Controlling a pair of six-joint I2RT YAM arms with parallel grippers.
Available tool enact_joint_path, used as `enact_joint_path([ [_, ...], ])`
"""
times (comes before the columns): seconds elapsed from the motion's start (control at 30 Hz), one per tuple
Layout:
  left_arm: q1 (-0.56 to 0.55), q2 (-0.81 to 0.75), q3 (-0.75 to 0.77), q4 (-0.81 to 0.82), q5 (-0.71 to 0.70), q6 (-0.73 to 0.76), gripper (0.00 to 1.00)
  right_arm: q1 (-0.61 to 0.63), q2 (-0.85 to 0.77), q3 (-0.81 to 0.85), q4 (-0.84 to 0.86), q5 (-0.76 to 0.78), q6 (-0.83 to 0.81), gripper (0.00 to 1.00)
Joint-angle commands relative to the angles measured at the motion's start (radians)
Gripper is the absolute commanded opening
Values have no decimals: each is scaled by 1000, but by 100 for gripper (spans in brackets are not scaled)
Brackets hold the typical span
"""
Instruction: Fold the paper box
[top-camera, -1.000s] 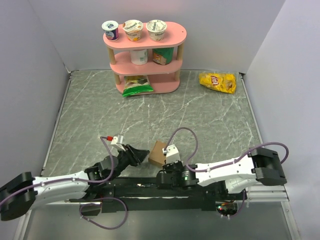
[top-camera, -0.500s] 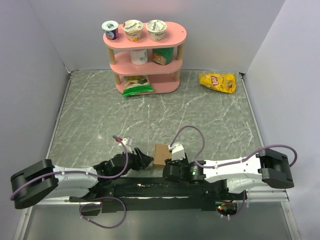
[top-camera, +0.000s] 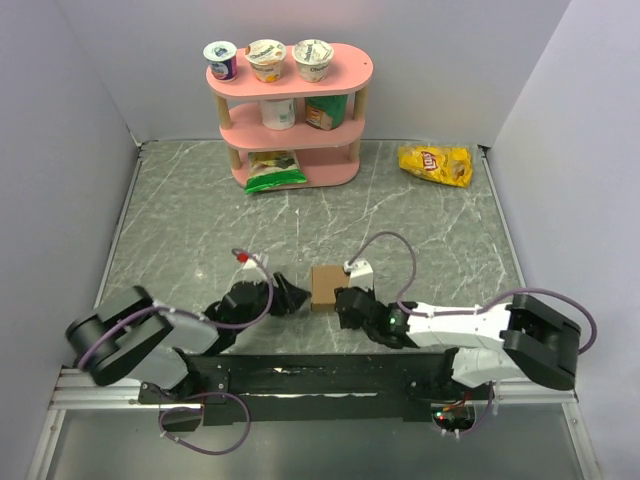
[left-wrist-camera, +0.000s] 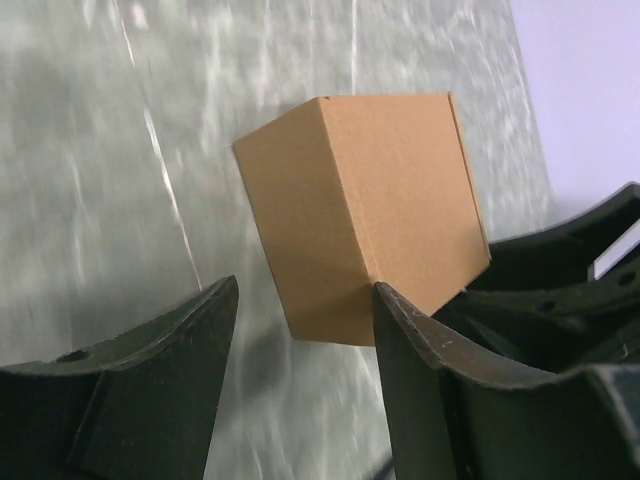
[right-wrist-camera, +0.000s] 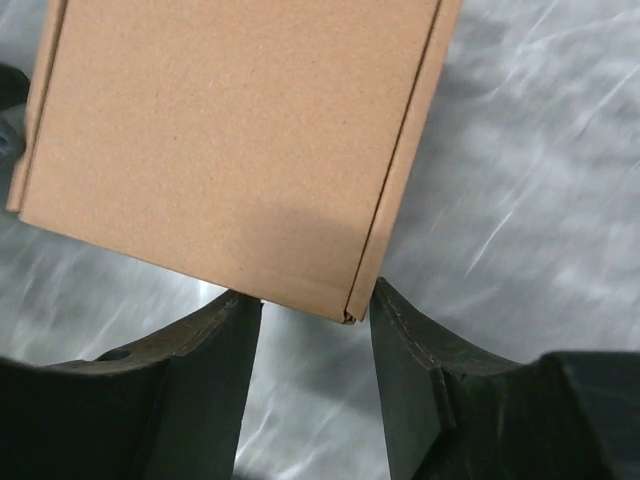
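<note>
The paper box, a small closed cube of plain brown cardboard, rests on the marble table near the front. My left gripper is just left of it and open; in the left wrist view the box lies beyond the fingertips, with nothing between them at the left gripper. My right gripper is at the box's right front. It is open too, and the box has one seamed corner at the mouth of the right gripper.
A pink three-tier shelf with yogurt cups and snack packs stands at the back. A yellow chip bag lies back right. White walls close in the table on both sides. The right arm's dark body shows behind the box.
Both grippers have opened off the box. It was tilted between them and now lies flat, a little farther from the bases. Both arms have stayed close to the box.
</note>
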Motion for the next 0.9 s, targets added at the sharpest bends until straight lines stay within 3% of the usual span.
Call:
enact_joint_path([
  [0.0,93,145,124,-14,95,129,62,-107,107,94,210,-40,-174,54],
  [0.23,208,252,203,2,122,164,59,-206,247,215,299,-112,-283,53],
  [0.33,219,234,225,-47,116,195,62,-216,226,227,296,-126,-307,59],
  [0.37,221,207,221,-58,109,202,64,-214,210,229,288,-126,-312,64],
  [0.4,224,188,211,-78,100,216,68,-216,168,227,268,-123,-312,78],
  [0.43,233,167,205,-92,90,221,72,-214,141,217,263,-121,-321,85],
  [0.53,270,75,177,-154,58,242,99,-220,19,184,253,-144,-361,99],
  [0.6,299,10,191,-220,43,259,96,-269,-44,189,227,-219,-370,100],
  [0.73,476,-66,229,-350,79,264,96,-441,-83,221,182,-333,-375,100],
  [0.87,586,-273,264,-489,100,277,96,-640,-121,221,152,-436,-341,100],
])
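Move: The paper box, already folded shut, stands between the two hands. Its middle is about 8 cm to the left hand's right, some 2 cm ahead and about 1 cm lower. From the right hand it lies roughly 5 cm ahead and 4 cm to the left, at about the same height, with its near right corner at the half-open fingertips. The table around it is clear. Forward together for about 9 cm, both hands low and half open, still against the paper box's near part and pushing it away from the base. Then both open wide and come free: the left swings out leftward some 10 cm, turning counter-clockwise, while the right rises about 13 cm, tips its fingers up and carries on forward. ##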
